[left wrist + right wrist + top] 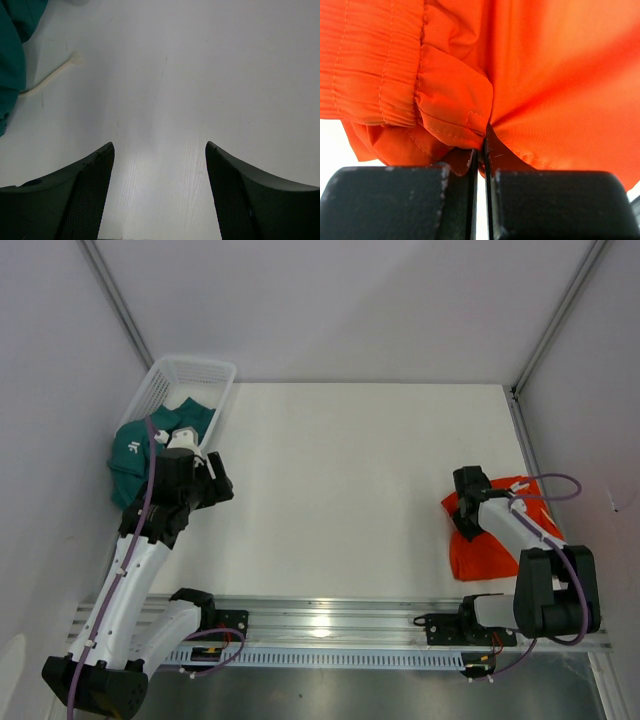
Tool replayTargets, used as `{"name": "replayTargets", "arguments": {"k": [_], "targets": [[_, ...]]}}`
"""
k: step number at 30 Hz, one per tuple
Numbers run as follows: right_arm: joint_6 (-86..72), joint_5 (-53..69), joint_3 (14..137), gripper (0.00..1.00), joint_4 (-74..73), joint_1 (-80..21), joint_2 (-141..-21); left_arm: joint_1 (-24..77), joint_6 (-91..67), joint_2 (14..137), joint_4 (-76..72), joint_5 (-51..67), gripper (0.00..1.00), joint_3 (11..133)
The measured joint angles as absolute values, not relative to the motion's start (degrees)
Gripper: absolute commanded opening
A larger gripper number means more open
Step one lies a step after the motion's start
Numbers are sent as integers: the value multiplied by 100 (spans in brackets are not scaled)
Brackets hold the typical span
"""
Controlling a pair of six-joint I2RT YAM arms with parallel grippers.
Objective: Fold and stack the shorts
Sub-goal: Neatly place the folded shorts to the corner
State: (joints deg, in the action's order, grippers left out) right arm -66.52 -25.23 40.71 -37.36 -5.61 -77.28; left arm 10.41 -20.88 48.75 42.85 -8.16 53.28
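The orange shorts (492, 548) lie bunched at the right side of the table. My right gripper (463, 504) is at their left edge, shut on a fold of the orange fabric (545, 75) just beside the elastic waistband (365, 65); the jaws (485, 145) pinch the cloth between them. The dark teal shorts (130, 462) spill from the basket at the left. My left gripper (220, 486) hangs open just right of them over bare table. In the left wrist view the teal cloth (10, 55) and its white drawstring (52, 77) lie far left of the open gripper (160, 147).
A white mesh basket (195, 372) stands tilted at the back left against the wall, with part of the teal shorts inside. White walls close the table at the left, back and right. A metal rail (330, 620) carrying the arm bases runs along the near edge.
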Motion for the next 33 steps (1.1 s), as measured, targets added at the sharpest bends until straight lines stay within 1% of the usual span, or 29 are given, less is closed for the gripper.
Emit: {"name": "replayTargets", "arguments": {"k": [5,12,13,15,17,18,20,24,25,27,30,31,33], "targets": [[-6847,-2547,3736,0,-3750,-338,-7175,1041,-2088,4875,4274,-812,76,5323],[-7057,-2458,3691,0,-3656,95,-6908,1041,-2086,4875,4268,-810,76,5323],[-7076,-2451,3691,3,-3623,134,-6906,1041,-2088,4875,4268,-810,76,5323],[-7059,-2418,3695,37,-3527,174,-6908,1041,-2088,4875,4268,-810,76,5323],[-7013,-2399,3741,68,-3481,169,-6919,1041,-2088,4875,4265,-808,76,5323],[-6943,-2412,3791,72,-3487,143,-6932,1041,-2086,4875,4265,-808,76,5323],[-6844,-2456,3911,77,-3492,86,-6938,1041,-2088,4875,4265,-808,76,5323],[-6510,-2635,4160,79,-3485,-266,-6877,1041,-2086,4886,4263,-808,76,5323],[-6375,-2679,4219,82,-3479,-423,-6847,1041,-2088,4895,4263,-810,76,5323],[-6062,-2733,4351,82,-3448,-749,-6812,1041,-2088,4919,4261,-812,76,5323],[-5146,-2467,4504,85,-2939,-1361,-6794,1041,-2088,4982,4263,-823,76,5323],[-4834,-2270,4532,90,-2716,-1566,-6794,1041,-2088,5013,4265,-836,76,5323],[-4313,-1981,4622,93,-2386,-1911,-6831,1041,-2091,5096,4268,-847,76,5323]]}}
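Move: The right hand, low over the table, already grips the orange shorts at their left edge; the pile's middle lies about 9 cm to its right, roughly level fore and aft and 2 cm below. Beyond it, the right table edge is some 17 cm to the right of the hand, straight across, and the near table edge about 16 cm straight back, both 3 cm lower. From the left hand, the shorts lie roughly 61 cm to the right, level fore and aft, 19 cm below. Rightwards and slightly back, easing up 1–2 cm, the right hand first draws the gripped edge of the shorts about 3 cm towards the near right corner. It then opens wide and lets go, rising about 8 cm while swinging forward and some 12 cm left off the pile, the fingers tipping up about 20 degrees and the hand turning counter-clockwise. ##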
